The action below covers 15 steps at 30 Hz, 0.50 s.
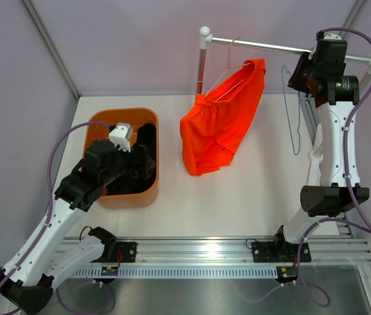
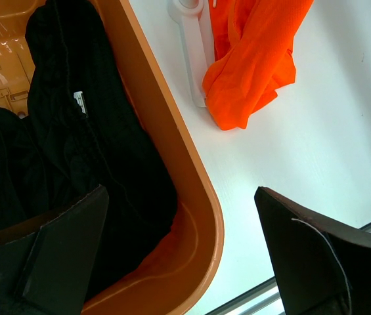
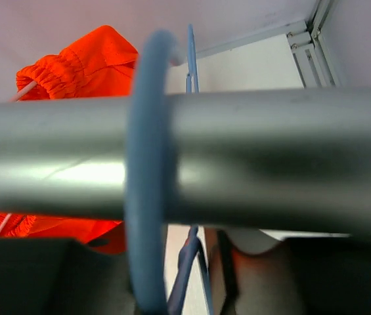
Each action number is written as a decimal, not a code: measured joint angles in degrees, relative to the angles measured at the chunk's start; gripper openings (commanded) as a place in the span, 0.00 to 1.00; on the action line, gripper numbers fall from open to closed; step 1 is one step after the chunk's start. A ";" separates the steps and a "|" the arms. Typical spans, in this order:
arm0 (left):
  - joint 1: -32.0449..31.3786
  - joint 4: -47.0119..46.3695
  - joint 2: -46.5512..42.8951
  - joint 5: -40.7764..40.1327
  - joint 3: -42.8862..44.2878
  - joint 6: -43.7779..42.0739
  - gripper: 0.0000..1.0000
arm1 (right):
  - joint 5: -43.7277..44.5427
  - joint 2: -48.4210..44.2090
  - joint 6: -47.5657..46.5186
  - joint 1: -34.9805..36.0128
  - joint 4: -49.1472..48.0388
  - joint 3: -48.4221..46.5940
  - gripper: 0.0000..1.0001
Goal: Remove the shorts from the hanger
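The orange-red shorts (image 1: 221, 128) hang on a pale hanger (image 1: 228, 82) from the metal rail (image 1: 264, 46); their hem touches the table. They also show in the left wrist view (image 2: 251, 59) and the right wrist view (image 3: 87, 62). The black shorts (image 1: 147, 134) lie in the orange bin (image 1: 129, 199), seen close in the left wrist view (image 2: 73, 144). My left gripper (image 1: 142, 161) is open and empty over the bin's rim (image 2: 198, 190). My right gripper (image 1: 300, 72) is open at the rail (image 3: 270, 157), beside the empty blue hanger's hook (image 3: 147, 164).
The empty blue hanger (image 1: 293, 118) hangs from the rail's right part. The rack's upright post (image 1: 201, 65) stands behind the orange shorts; its white base (image 2: 192, 46) is on the table. A metal track (image 1: 205, 252) runs along the near edge.
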State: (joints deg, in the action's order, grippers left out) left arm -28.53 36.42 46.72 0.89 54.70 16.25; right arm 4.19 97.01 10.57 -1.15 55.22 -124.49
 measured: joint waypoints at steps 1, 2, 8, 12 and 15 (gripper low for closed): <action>0.00 -0.02 0.00 0.00 0.00 0.00 0.99 | 0.24 -0.24 0.20 0.00 0.59 0.11 0.44; 0.00 0.00 0.00 0.02 0.00 0.00 0.99 | 0.55 -0.48 0.50 0.00 1.07 0.11 0.48; 0.00 0.00 0.02 0.00 0.00 -0.02 0.99 | 1.16 -2.21 1.90 0.00 3.23 0.11 0.59; 0.00 0.00 0.02 -0.02 0.00 -0.02 0.99 | 2.36 -4.17 2.82 0.00 4.76 0.09 0.63; 0.00 0.00 0.02 -0.02 0.00 -0.02 0.99 | 3.41 -6.23 3.67 0.00 5.18 0.04 0.64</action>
State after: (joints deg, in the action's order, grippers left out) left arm -28.53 36.42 46.74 0.86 54.70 16.23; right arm 7.60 90.78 14.24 -1.15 60.40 -124.44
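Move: The right hand's fingers are already slightly parted around the neck of the empty blue hanger, whose middle lies about 8 cm below them, some 3 cm back and 1 cm left. The rail crosses roughly 4 cm above and 2 cm ahead. The red-orange shorts hang about 21 cm left, 6 cm back and 14 cm lower. From the left hand, the blue hanger is about 45 cm right, 17 cm ahead and 7 cm higher. Backing away from the rail, level at first and then also rising, the right hand draws about 5 cm towards the robot and ends some 2.5 cm higher. Its fingers, already loosening, spread to roughly twice their gap and leave the blue hanger's neck, with its hook over the rail; the wrist turns only about 5 degrees clockwise. ##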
